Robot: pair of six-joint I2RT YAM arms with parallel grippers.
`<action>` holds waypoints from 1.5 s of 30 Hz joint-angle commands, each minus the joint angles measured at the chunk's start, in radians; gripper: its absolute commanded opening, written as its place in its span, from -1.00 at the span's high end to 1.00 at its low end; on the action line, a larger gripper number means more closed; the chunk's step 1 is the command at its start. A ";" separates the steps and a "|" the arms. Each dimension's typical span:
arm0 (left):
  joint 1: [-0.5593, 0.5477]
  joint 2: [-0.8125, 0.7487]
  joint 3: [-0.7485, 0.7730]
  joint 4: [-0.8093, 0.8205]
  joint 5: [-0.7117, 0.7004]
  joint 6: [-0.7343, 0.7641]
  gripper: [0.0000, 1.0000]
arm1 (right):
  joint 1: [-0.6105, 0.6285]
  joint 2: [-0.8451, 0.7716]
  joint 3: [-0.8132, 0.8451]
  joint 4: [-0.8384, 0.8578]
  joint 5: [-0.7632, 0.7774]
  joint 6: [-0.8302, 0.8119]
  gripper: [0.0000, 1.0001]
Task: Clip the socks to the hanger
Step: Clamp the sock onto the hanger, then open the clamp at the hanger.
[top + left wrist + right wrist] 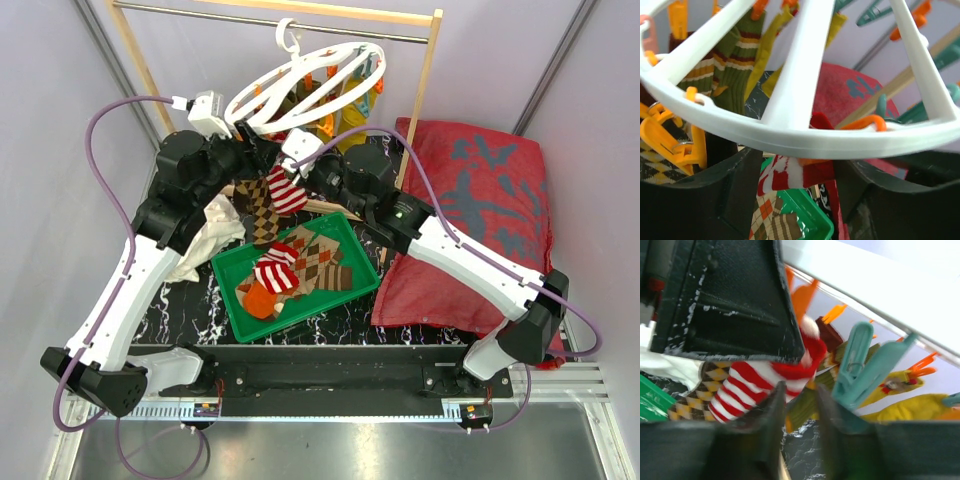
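The white hanger [310,75] hangs tilted from the rod, with several socks clipped along its far side. A red-and-white striped sock [287,192] and an argyle sock [260,212] hang from its near rim. My left gripper [243,133] is at that rim. In the left wrist view the hanger's rim [805,140] crosses in front, and my left gripper [800,167] stands open around an orange clip [812,161] that pinches the striped sock [785,175]. My right gripper [801,407] is open a little beside the striped sock [752,382], with nothing between its fingers and a teal clip [855,365] close by.
A green tray [232,300] below holds more socks [300,270]. White cloth [205,235] lies to its left and a big red cushion [480,220] to its right. The wooden rack frame [425,80] with its metal rod stands behind.
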 commanded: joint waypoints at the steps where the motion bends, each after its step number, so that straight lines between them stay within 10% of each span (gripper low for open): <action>1: 0.020 -0.006 -0.011 0.082 -0.135 -0.026 -0.15 | -0.033 -0.048 -0.009 0.054 -0.016 0.110 -0.06; 20: 0.038 -0.040 -0.030 0.066 -0.124 -0.017 -0.13 | -0.117 -0.065 -0.070 0.236 -0.338 0.440 -0.29; 45: 0.038 -0.140 -0.079 0.025 -0.159 -0.003 -0.17 | -0.115 -0.087 -0.204 0.491 -0.239 0.623 -0.50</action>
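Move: The orange clip on the near rim, with the striped sock's top in it, lies about 2 cm right and 1 cm ahead of the left hand, level with it; from the right hand it is some 2 cm ahead, 3 cm left and 3 cm up. A teal clip hangs roughly 3 cm ahead of the right hand, 1 cm right, 2 cm up. The argyle sock's yellow clip is about 4 cm ahead of the left hand and 3 cm left, level. Spread the right fingers wide to let go of the striped sock, slipping right about 3 cm, then swing back left, up and rearward and dip again to end some 3 cm back, rolling and yawing counter-clockwise with the fingertips tipping down. Keep the left fingers open; ease forward-left, then draw back and on leftward, clear of the orange clip. ##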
